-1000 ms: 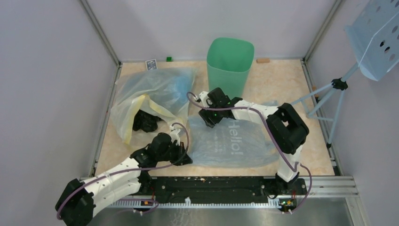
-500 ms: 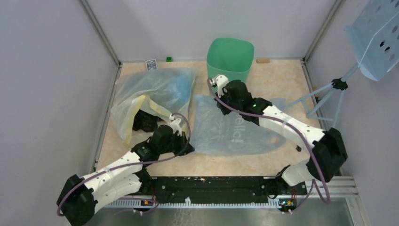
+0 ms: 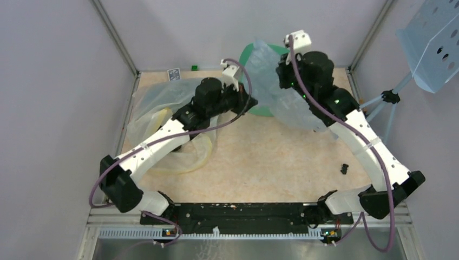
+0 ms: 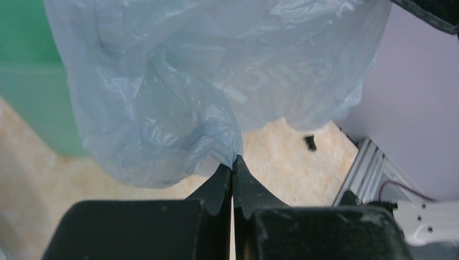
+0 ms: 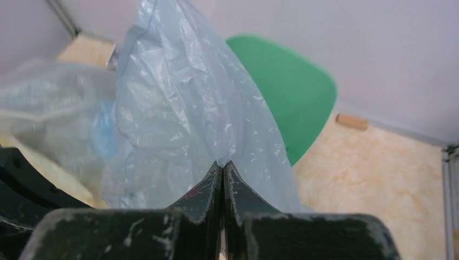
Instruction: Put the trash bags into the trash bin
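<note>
The light-blue trash bag (image 3: 281, 95) hangs off the table, stretched between both grippers in front of and over the mint-green trash bin (image 3: 244, 54) at the far edge. My left gripper (image 3: 249, 101) is shut on the bag's left edge; in the left wrist view the film (image 4: 205, 81) bunches into the closed tips of the left gripper (image 4: 233, 160), with the bin (image 4: 27, 81) behind. My right gripper (image 3: 281, 69) is shut on the bag's upper right part. The right wrist view shows the bag (image 5: 184, 108) rising from the right gripper (image 5: 223, 163), partly hiding the bin (image 5: 287, 92).
A bigger clear bag with a yellow tint (image 3: 162, 111) lies at the left under my left arm. A small black piece (image 3: 345, 168) sits on the table at the right. A wooden block (image 5: 352, 121), a card (image 3: 173, 73) and a green cube (image 3: 194, 67) lie along the back wall. A tripod with a perforated panel (image 3: 433, 38) stands at the right.
The right gripper closed on the trash bag. Both arms lifted the bag off the table and carried it away from me, up to the trash bin.
</note>
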Controlling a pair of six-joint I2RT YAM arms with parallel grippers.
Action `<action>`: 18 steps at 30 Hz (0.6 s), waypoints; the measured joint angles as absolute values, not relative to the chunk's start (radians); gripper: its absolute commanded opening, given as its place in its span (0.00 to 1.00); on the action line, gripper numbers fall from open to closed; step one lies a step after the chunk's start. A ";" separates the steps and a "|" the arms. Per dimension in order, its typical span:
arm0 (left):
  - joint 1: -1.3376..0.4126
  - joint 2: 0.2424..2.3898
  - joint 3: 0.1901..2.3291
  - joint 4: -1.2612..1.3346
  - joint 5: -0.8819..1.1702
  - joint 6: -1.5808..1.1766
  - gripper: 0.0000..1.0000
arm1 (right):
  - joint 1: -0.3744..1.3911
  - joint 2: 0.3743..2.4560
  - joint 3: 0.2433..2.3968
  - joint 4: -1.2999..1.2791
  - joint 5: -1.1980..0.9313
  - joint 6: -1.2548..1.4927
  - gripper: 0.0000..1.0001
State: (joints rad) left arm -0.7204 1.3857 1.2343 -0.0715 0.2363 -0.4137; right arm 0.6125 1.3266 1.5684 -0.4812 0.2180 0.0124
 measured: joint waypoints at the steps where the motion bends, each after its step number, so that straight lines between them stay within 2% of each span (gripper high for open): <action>1: -0.720 1.425 1.306 -0.081 0.237 -0.402 0.00 | 0.591 1.338 1.621 -0.486 0.219 0.013 0.00; 8: -0.677 1.672 1.693 -0.072 0.255 -0.369 0.00 | 0.469 1.496 1.939 -0.512 0.207 0.020 0.00; 18: -0.485 1.987 1.973 -0.009 0.326 -0.443 0.00 | 0.403 1.772 2.177 -0.552 0.158 0.001 0.00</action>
State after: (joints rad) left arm -0.4854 1.9869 1.9728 -0.0090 0.3256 -0.4431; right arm 0.4026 1.7718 2.1773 -0.5522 0.1581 0.0010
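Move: Both hands already hold the pale blue trash bag, high above the table. The bin's middle lies about 23 cm ahead of the left hand, 4 cm to its right and 17 cm below. From the right hand it is some 17 cm ahead, 4 cm left and 26 cm below. The big clear bag lies roughly 12 cm ahead of the left hand, 27 cm to its left and 26 cm lower; a wood block sits about 41 cm ahead of the right hand, 14 cm right, 38 cm down. Both hands keep the pale blue bag pinched in shut fingers and carry it forward to the bin in one arc, rising about 9 cm, then starting to sink. The left goes some 20 cm forward and swings slightly counter-clockwise; the right goes about 13 cm forward, drifting a little right and turning some 10 degrees clockwise. ##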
